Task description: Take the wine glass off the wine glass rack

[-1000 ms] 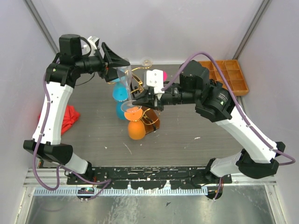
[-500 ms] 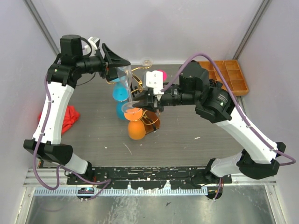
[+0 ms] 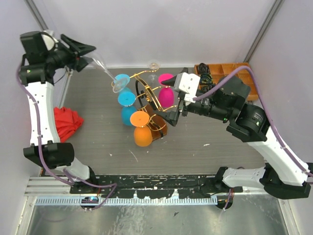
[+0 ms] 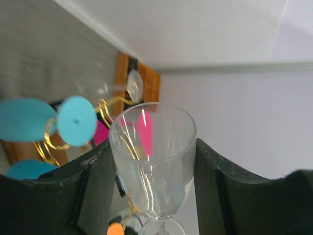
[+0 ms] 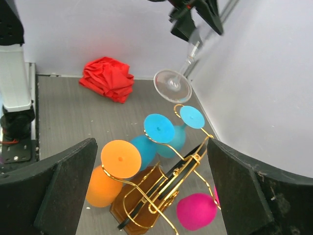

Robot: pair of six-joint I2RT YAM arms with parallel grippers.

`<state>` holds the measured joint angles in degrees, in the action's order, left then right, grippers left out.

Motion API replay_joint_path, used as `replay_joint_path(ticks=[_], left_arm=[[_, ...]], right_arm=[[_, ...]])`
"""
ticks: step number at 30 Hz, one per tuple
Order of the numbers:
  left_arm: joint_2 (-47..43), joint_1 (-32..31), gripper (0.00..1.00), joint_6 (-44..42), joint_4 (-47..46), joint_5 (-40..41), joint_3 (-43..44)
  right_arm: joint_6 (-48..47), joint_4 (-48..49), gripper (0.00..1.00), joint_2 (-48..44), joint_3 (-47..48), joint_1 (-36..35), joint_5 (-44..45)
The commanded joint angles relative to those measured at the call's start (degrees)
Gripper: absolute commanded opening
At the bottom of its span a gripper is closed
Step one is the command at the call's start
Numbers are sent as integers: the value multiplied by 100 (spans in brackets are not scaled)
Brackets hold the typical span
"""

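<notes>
My left gripper (image 3: pixel 89 54) is raised at the far left, shut on the bowl of a clear wine glass (image 3: pixel 100 64). The glass is tilted, and its foot (image 3: pixel 119 84) hangs just left of the rack's top, apart from it. In the left wrist view the bowl (image 4: pixel 152 161) sits between my fingers (image 4: pixel 95 186). The gold wire wine glass rack (image 3: pixel 149 98) stands on its brown base (image 3: pixel 157 126) and carries blue, orange and pink glasses. My right gripper (image 3: pixel 175 100) is wide open and empty just right of the rack (image 5: pixel 195 161).
A red cloth (image 3: pixel 66 122) lies at the left. A compartmented wooden tray (image 3: pixel 237 73) sits at the back right. Another clear glass (image 3: pixel 154 65) shows behind the rack near the back wall. The left wall is close to my left arm.
My left arm has swung up and to the left, carrying the clear glass away from the rack. My right gripper has drawn back to the right of the rack and is now wide open.
</notes>
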<state>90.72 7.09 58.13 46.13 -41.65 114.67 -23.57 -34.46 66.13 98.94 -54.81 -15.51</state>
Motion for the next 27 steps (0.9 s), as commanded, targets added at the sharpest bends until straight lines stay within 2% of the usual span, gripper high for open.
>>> replay_joint_path(ticks=[1,5,9,13,18,21,27], left_arm=[[-86,445,32,-420,-849,949,-39],[-62,447,34,-1101,-1360,2124,-453],[180,438,35,-1883,-1524,3173,-469],[369,379,34,-2709,-1766,4070,-506],[493,288,37,-3460,-2090,5001,-507],[462,-12,37,-4062,-2629,5535,-911],[422,-815,40,-5016,-4175,6989,-2263]], right_arm=[[22,396,100,-85,-118,-23,617],[-29,367,100,-76,-248,-27,819],[-144,333,100,-15,-348,-21,1067],[-214,326,100,93,-347,-19,1189],[-354,331,100,166,-287,-14,1136],[-395,412,100,181,-364,9,1136],[-394,528,100,225,-485,104,954]])
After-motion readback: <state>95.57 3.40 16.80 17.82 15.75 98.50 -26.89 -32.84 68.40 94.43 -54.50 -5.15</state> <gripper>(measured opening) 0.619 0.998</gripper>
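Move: My left hand holds the clear wine glass by its bowl. The free table spot beyond the red cloth lies about 14 cm ahead, 13 cm to its left and 42 cm below. The cloth is about level with that hand, some 25 cm left, 42 cm down; the rear teal glass is 4 cm ahead, 12 cm right and 20 cm below. From my right hand, that spot is about 35 cm ahead, 42 cm left, 47 cm down. Keeping the clear glass pinched by its bowl, I swing my left hand left and forward, some 16 cm sideways, away from the rack and towards the free table beyond the red cloth, sinking as I go. I roll it nearly 60 degrees, left side up, and turn it counter-clockwise to bring the foot underneath. My empty right hand, still wide open, eases about 5 cm forward and down. ##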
